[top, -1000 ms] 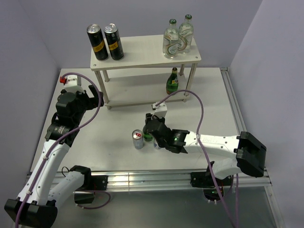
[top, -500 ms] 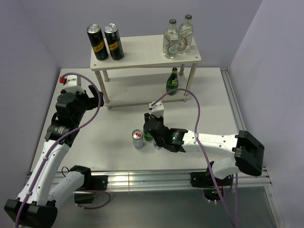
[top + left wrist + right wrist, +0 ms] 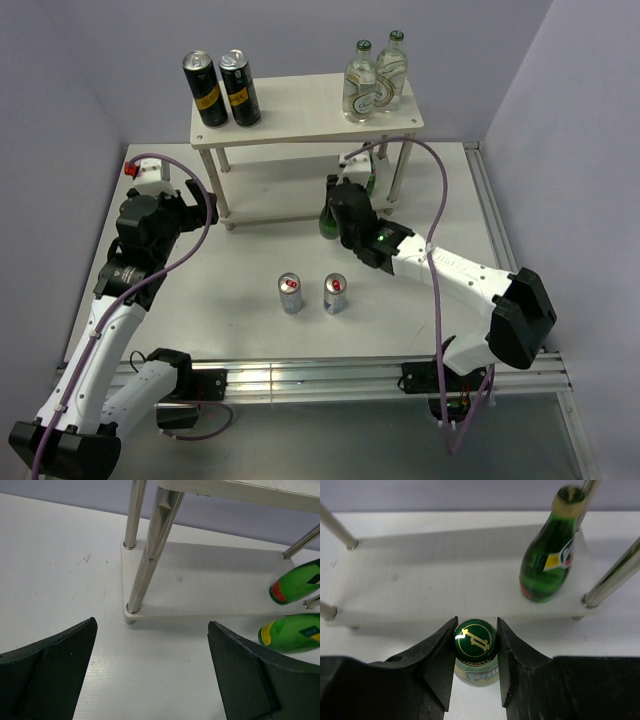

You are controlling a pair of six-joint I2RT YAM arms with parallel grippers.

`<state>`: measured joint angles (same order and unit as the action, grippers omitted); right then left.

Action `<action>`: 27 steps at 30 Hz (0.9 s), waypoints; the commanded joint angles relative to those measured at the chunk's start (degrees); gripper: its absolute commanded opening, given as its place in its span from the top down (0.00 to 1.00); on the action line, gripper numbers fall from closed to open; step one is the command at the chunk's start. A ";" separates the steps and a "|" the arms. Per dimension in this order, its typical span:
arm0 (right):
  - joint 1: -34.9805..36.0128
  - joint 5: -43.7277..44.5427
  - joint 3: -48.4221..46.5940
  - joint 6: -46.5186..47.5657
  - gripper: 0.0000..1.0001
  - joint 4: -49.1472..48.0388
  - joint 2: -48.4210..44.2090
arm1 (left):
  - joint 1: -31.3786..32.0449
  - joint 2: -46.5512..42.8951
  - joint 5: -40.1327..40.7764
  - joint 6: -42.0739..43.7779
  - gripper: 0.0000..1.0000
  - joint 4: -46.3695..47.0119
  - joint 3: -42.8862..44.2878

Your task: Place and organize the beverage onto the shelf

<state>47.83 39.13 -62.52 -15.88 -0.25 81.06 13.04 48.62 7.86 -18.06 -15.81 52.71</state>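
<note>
My right gripper is shut on the gold-printed cap of a dark green bottle, which hangs upright just in front of the shelf's lower board. In the top view this gripper is near the shelf's right front leg. A second green bottle stands on the lower board at its right end. Two clear bottles stand on the top board, right side. Two silver cans with red tops stand on the table. My left gripper is open and holds nothing, left of the shelf.
Two black cans stand at the top board's left end. The left wrist view shows the shelf's left front leg and both green bottles far right. A metal rail runs along the near table edge.
My right gripper closed on the green bottle beside the silver cans and carried it back to the shelf's front edge. The left arm has not moved.
</note>
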 commanded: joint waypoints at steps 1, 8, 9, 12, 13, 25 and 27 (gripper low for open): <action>-3.44 -1.69 -7.86 1.99 1.00 -9.24 1.12 | -0.29 0.07 0.05 0.93 0.01 0.96 0.55; -8.63 -4.77 -14.82 2.96 1.00 -10.20 7.00 | -0.29 0.68 0.14 0.93 0.01 0.96 0.73; -9.50 -4.86 -15.95 3.13 1.00 -10.21 7.62 | -0.29 0.86 0.14 0.93 0.01 0.79 0.73; -10.74 -5.38 -16.93 4.01 1.00 -11.79 9.82 | -0.29 0.77 0.05 0.93 0.01 0.96 0.73; -11.35 -5.21 -17.80 5.06 1.00 -12.14 10.52 | -0.29 0.86 0.05 0.93 0.01 0.96 0.73; -13.38 -4.24 -22.03 7.09 1.00 -14.07 17.73 | -0.29 1.21 -0.65 0.84 0.01 0.87 0.91; -13.38 -3.81 -22.03 7.26 1.00 -14.95 18.70 | -0.29 1.21 -0.74 0.84 0.01 0.96 0.99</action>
<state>34.72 33.30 -79.70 -9.63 -4.89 100.38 13.04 49.87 7.81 -18.06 -15.81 52.71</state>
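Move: The right hand already holds a green bottle upright by the neck. Its free spot on the lower shelf board, left of the standing green bottle, is about 13 cm ahead, 3 cm right and 17 cm below. That standing bottle is some 16 cm ahead, 11 cm right and 8 cm lower; the front right post is 8 cm ahead, 20 cm right. The upper board's front edge runs 8 cm ahead and 8 cm above. From the left hand the spot is roughly 16 cm ahead, 33 cm right, 21 cm below. Keeping its pinch on the bottle's neck, the right hand carries it forward about 12 cm, drifting a couple of centimetres to the right, in over the lower board and beneath the upper one, towards the gap left of the standing green bottle. It rises 1 to 2 cm at first, then sinks about 2 cm as the reach slows, the wrist turning only some 5 degrees clockwise and the fingers not opening. ##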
